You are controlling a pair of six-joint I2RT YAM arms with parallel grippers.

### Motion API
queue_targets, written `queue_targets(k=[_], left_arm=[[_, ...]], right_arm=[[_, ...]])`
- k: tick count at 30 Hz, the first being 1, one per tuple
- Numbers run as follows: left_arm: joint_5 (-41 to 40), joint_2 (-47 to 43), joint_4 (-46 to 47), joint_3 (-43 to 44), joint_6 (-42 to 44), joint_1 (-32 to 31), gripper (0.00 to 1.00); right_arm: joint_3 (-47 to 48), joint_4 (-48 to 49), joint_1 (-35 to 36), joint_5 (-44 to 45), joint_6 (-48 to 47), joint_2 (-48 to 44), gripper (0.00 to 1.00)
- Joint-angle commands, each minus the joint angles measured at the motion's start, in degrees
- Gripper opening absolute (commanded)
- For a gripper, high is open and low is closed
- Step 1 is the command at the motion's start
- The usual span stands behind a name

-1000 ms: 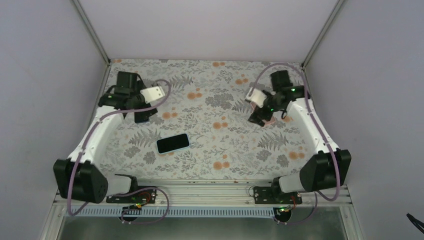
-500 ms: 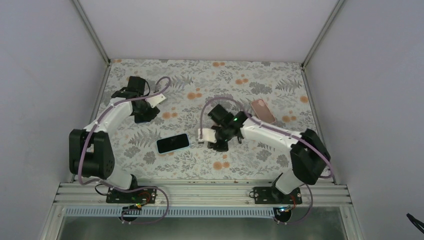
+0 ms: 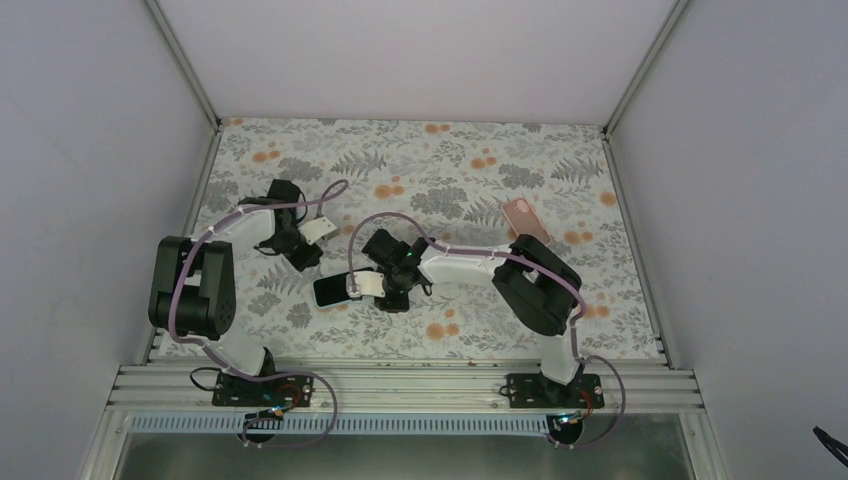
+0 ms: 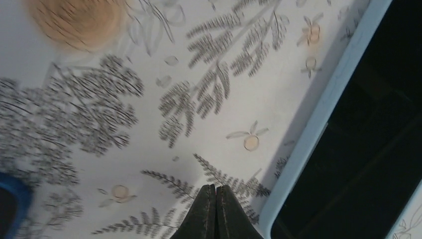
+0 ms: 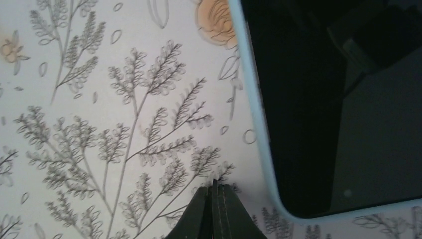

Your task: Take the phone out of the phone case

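The phone, black-screened in a light blue case (image 3: 333, 291), lies flat on the floral table left of centre. My left gripper (image 3: 307, 264) is shut and empty, its tip low over the table just off the phone's far left edge. In the left wrist view the shut fingertips (image 4: 215, 188) sit beside the case rim (image 4: 318, 119). My right gripper (image 3: 389, 298) is shut and empty at the phone's right end, and its white mount hides part of the phone. In the right wrist view its tip (image 5: 215, 186) is just left of the case's corner (image 5: 271, 184).
A pink phone case (image 3: 524, 218) lies at the back right of the table. A dark blue object (image 4: 10, 199) shows at the lower left edge of the left wrist view. Grey walls enclose the table on three sides.
My right arm swung from the back right, leaving the pink case there, across to the phone's right end. My left gripper moved nearer and down to the phone's left edge.
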Motion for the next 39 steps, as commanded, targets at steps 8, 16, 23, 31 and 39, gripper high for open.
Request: queue_targets(k=[8, 16, 23, 31, 39], left_arm=[[-2.9, 2.0, 2.3, -7.1, 1.2, 0.1, 0.02], [0.6, 1.6, 2.7, -9.9, 0.6, -0.2, 0.02], [3.8, -3.7, 0.9, -14.4, 0.8, -0.7, 0.02], [6.5, -1.2, -1.6, -11.4, 0.8, -6.0, 0.02], [6.5, -1.4, -1.4, -11.0, 0.7, -8.3, 0.02]], right_arm=[[3.4, 2.7, 0.5, 1.1, 0.8, 3.1, 0.04], [4.3, 3.7, -1.7, 3.1, 1.4, 4.4, 0.04], [7.5, 3.4, -6.9, 2.8, 0.9, 6.2, 0.04], [18.2, -1.8, -9.6, -0.8, 0.9, 12.5, 0.04], [20.8, -6.5, -12.8, -8.8, 3.6, 13.7, 0.04]])
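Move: The phone in its pale blue case lies screen up, with its long side running mostly left-right. From my right fingertips its middle is about 8 cm to the left, 4 cm ahead and a centimetre lower; they stand just behind its near right corner. From my raised left fingertips its middle is some 6 cm back, 7 cm to the right and 3 cm below. Nothing else lies near. With both grippers shut, I turn the phone between my fingertips: my right hand edges in about 1 cm, then sweeps some 12 cm forward, pushing the right end outward and finishing by the far right corner. My left hand drops 2.5 cm while going back, pauses, then pushes on back and to the right, about 8 cm back in all, ending against the left long edge. ##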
